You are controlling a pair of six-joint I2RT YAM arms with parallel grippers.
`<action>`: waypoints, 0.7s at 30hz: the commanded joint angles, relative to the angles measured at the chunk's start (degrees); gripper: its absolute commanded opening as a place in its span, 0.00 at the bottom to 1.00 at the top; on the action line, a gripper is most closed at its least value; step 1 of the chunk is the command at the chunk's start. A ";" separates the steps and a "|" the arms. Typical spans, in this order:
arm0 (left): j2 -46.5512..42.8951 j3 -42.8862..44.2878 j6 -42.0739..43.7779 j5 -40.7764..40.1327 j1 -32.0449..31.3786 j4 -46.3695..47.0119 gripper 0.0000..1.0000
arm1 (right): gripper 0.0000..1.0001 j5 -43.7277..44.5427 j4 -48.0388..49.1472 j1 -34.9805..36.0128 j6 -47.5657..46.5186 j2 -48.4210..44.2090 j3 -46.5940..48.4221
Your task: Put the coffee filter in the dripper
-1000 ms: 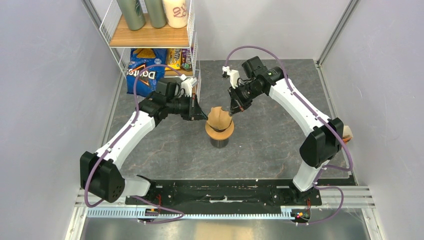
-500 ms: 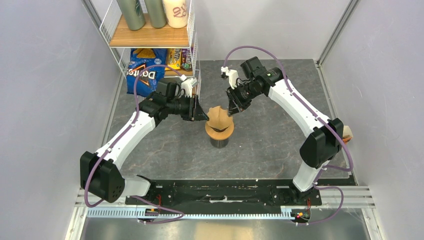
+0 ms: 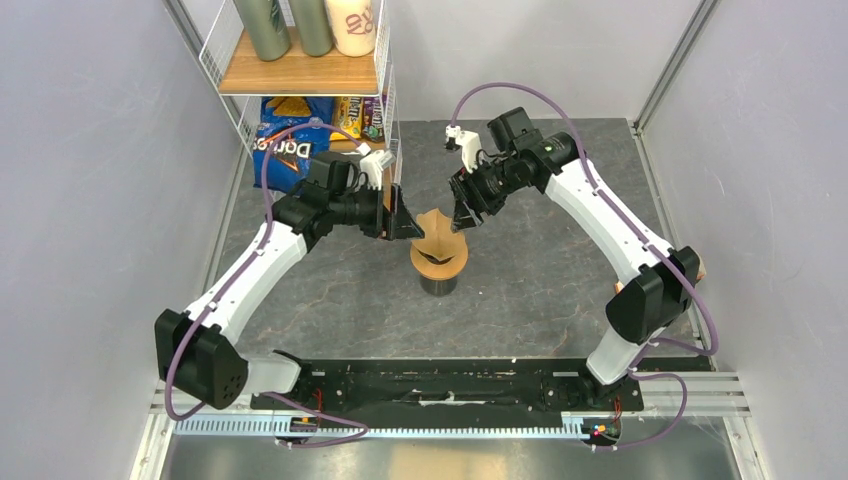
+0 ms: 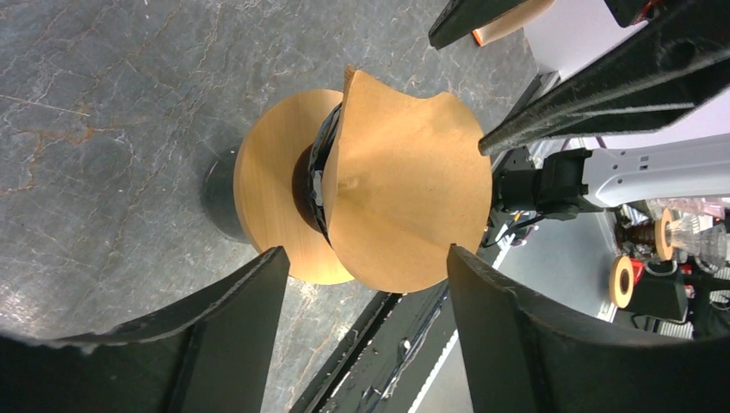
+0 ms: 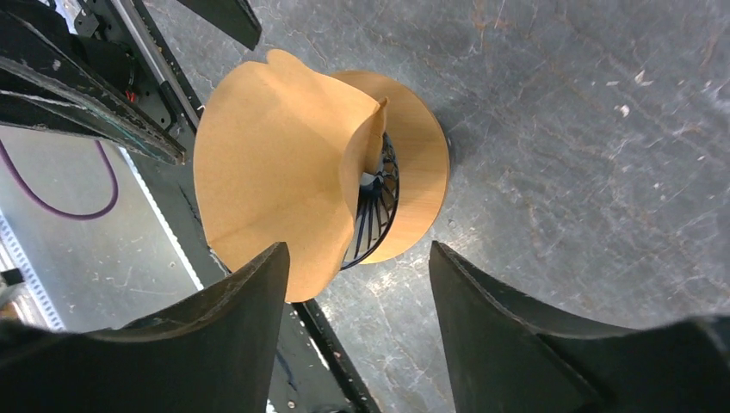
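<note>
The coffee filter (image 3: 436, 232), a light-brown folded paper fan, stands partly inside the dripper (image 5: 379, 206), whose black ribs show beside it. The dripper sits in a tan wooden ring (image 3: 440, 264) on top of a dark cup (image 3: 438, 285). My left gripper (image 3: 405, 222) is open just left of the filter, and my right gripper (image 3: 460, 215) is open just right of it. Neither touches the paper. In the left wrist view the filter (image 4: 405, 198) lies beyond my open left gripper (image 4: 366, 254). In the right wrist view the filter (image 5: 275, 172) lies beyond my open right gripper (image 5: 357, 249).
A wire shelf stands at the back left with a Doritos bag (image 3: 290, 150), candy bags and tumblers (image 3: 300, 30) on its wooden board. A black rail (image 3: 440, 385) runs along the near edge. Grey walls close in both sides.
Both grippers have opened and let go of the filter, which stays standing in the dripper. Both arms have shifted slightly.
</note>
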 commanded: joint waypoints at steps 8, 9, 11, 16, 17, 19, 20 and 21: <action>-6.43 6.90 6.26 -2.60 1.31 -6.01 0.91 | 0.96 1.29 1.98 -0.02 2.33 -7.73 5.41; -7.47 7.54 7.01 -2.74 1.94 -7.14 0.91 | 0.97 1.64 2.48 -0.41 2.90 -8.88 5.46; -9.13 9.43 9.06 -2.82 3.24 -9.96 0.92 | 0.97 2.60 3.65 -1.46 4.25 -11.31 5.14; -11.72 14.53 11.97 -4.50 8.53 -18.23 0.93 | 0.97 7.96 6.91 -5.41 8.96 -18.43 1.32; -11.68 15.92 12.91 -5.23 10.06 -19.95 0.93 | 0.97 9.09 7.10 -6.28 9.69 -20.01 0.36; -10.50 18.80 15.51 -4.85 13.30 -25.74 0.93 | 0.97 11.05 7.26 -8.72 10.97 -22.61 -1.57; -9.75 20.16 16.54 -4.52 14.89 -28.27 0.93 | 0.97 12.14 7.28 -10.32 12.12 -23.97 -2.70; -8.96 21.43 17.46 -3.89 17.08 -30.88 0.94 | 0.97 12.67 7.21 -12.22 12.63 -25.15 -3.94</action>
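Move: The coffee filter stands open in the dripper between the two parted grippers. Its middle is about 5 cm right of the left hand and 2 cm back, and about 5 cm left of the right hand and 3 cm back, some 4 cm below both. The dripper is about 3 cm beneath the filter, and the wooden-ringed stand holding it is lower still, with its middle roughly 14 cm below the hands. Both hands back away from the filter together: already opening, the fingers spread on to nearly full width while the hands first rise almost straight up, slowly, clear of its paper edges. Then they speed up and part outward as they climb, the left hand ending about 8 cm to the left and 11 cm higher, the right about 7 cm to the right and 13 cm higher, with the wrists swinging the fingers some 20 to 30 degrees to point farther forward. ##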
